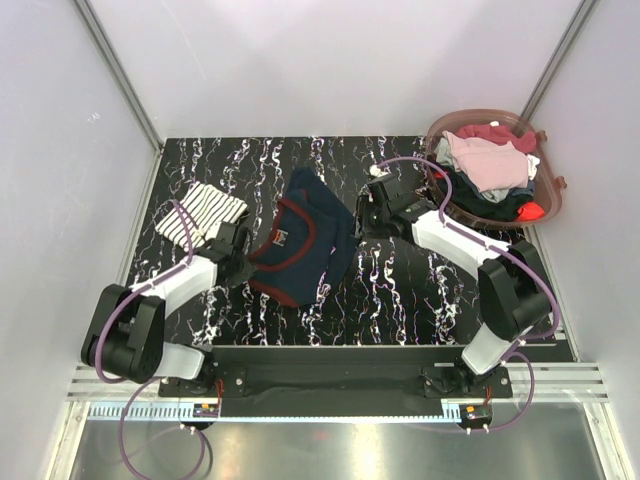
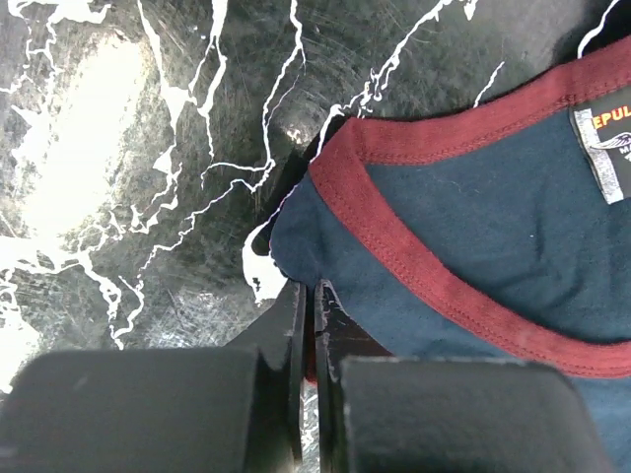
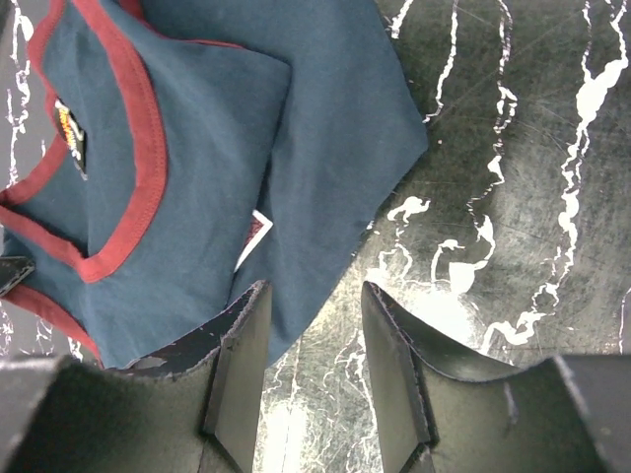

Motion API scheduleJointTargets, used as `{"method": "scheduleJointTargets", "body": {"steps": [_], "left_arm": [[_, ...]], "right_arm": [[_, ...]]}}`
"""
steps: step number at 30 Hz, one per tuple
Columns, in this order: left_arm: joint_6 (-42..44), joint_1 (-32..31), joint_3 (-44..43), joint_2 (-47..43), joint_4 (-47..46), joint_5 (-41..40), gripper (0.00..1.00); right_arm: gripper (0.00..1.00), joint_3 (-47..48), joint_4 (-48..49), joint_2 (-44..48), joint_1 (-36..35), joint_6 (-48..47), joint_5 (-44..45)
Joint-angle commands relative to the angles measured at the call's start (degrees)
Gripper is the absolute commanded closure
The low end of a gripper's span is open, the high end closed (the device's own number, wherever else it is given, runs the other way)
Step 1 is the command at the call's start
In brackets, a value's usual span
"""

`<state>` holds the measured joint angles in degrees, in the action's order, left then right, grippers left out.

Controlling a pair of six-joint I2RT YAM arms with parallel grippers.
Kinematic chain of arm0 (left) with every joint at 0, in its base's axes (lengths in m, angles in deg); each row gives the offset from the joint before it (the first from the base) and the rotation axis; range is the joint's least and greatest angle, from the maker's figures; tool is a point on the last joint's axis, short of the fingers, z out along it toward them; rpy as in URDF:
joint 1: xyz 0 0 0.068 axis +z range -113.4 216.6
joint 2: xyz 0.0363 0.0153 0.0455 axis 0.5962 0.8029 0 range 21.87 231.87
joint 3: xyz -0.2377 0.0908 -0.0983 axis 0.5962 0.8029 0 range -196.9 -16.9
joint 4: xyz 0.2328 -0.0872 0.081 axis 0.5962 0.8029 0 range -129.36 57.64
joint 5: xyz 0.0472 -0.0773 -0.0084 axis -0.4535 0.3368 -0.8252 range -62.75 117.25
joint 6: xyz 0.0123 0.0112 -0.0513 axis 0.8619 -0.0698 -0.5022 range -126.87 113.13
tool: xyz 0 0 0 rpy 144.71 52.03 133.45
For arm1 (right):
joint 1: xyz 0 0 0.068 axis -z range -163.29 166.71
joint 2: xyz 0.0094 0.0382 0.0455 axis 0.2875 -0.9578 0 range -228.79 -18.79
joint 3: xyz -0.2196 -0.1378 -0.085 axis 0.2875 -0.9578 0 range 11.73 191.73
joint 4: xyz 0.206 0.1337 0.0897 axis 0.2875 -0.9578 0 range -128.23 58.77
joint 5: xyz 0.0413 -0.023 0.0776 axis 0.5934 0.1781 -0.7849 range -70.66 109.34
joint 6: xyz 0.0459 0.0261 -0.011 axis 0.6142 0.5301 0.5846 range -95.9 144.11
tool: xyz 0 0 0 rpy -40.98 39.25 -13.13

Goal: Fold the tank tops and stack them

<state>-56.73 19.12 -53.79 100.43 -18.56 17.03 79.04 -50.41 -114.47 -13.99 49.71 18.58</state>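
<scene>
The dark navy tank top [image 1: 300, 240] with dark red trim lies crumpled at the middle of the black marbled table [image 1: 400, 290]. My left gripper [image 1: 245, 262] is at its left edge. In the left wrist view that gripper [image 2: 314, 288] is shut on the navy tank top [image 2: 473, 197] near the red neckline trim. My right gripper [image 1: 362, 222] stands open at the top's right side. In the right wrist view its left finger [image 3: 242, 335] rests over the navy cloth [image 3: 197, 148], and bare table shows between the fingers of the gripper [image 3: 314, 288]. The striped white tank top [image 1: 200, 210] lies folded at the far left.
A brown basket [image 1: 553, 170] heaped with pink, red and dark clothes stands at the back right corner. Pale walls close in the table on the left, back and right. A metal rail runs along the near edge by the arm bases.
</scene>
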Motion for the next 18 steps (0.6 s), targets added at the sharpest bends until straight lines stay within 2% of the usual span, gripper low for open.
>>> {"method": "scheduleJointTargets", "body": {"steps": [1, 4, 8, 10, 14, 15, 17, 18], "left_arm": [[0.47, 0.16, -0.20, -4.01, 0.02, -1.46, 1.00], [1.35, 0.16, -5.62, -12.79, 2.84, -4.54, 1.00], [1.44, -0.10, -16.70, -16.86, 3.90, -3.50, 1.00], [2.05, -1.24, -25.14, -16.69, 3.90, -4.36, 1.00], [3.55, -2.21, -41.66, -13.62, 6.35, -7.62, 1.00], [4.07, -2.21, -48.13, -12.22, 6.88, -8.15, 1.00], [6.53, -2.21, -54.58, -10.63, 6.63, -9.29, 1.00], [8.10, -2.21, -61.57, -8.54, 6.89, -9.73, 1.00]], "right_arm": [[0.51, -1.30, 3.09, 0.05, 1.34, 0.85, -0.39], [0.51, -3.05, 4.93, 1.02, 1.96, 1.72, 0.05], [0.49, -5.60, 9.06, 3.04, 1.96, 2.26, -2.23], [0.36, -5.96, 9.68, 3.57, 1.96, 2.08, -3.89], [0.34, -4.38, 10.21, 2.43, 1.96, 2.17, -7.32], [0.33, -3.51, 10.21, 1.47, 1.96, 2.52, -9.07], [0.27, -2.54, 10.47, 0.50, 1.96, 2.43, -11.28], [0.25, -2.19, 10.91, -0.38, 1.96, 2.43, -13.64]]}}
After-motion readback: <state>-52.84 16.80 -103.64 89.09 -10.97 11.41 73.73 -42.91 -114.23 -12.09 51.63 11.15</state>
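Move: The left fingers are already shut on the red-trimmed left shoulder of the navy tank top, just off the table; its middle lies about 7 cm ahead and 12 cm to the right. The folded striped tank top is some 12 cm ahead and 10 cm left. From the open right hand, the navy top's middle is about 3 cm back, 11 cm left and 9 cm below; the laundry basket is roughly 12 cm ahead and 28 cm right. Almost straight up and fast, the left hand hoists the pinched shoulder of the navy tank top about 40 cm, with some 8 cm of forward travel, while the wrist tips the fingers up about 50 degrees to nearly level. The right hand sinks some 2 cm beside the cloth, then rises about 1 cm as its fingers open wider. ##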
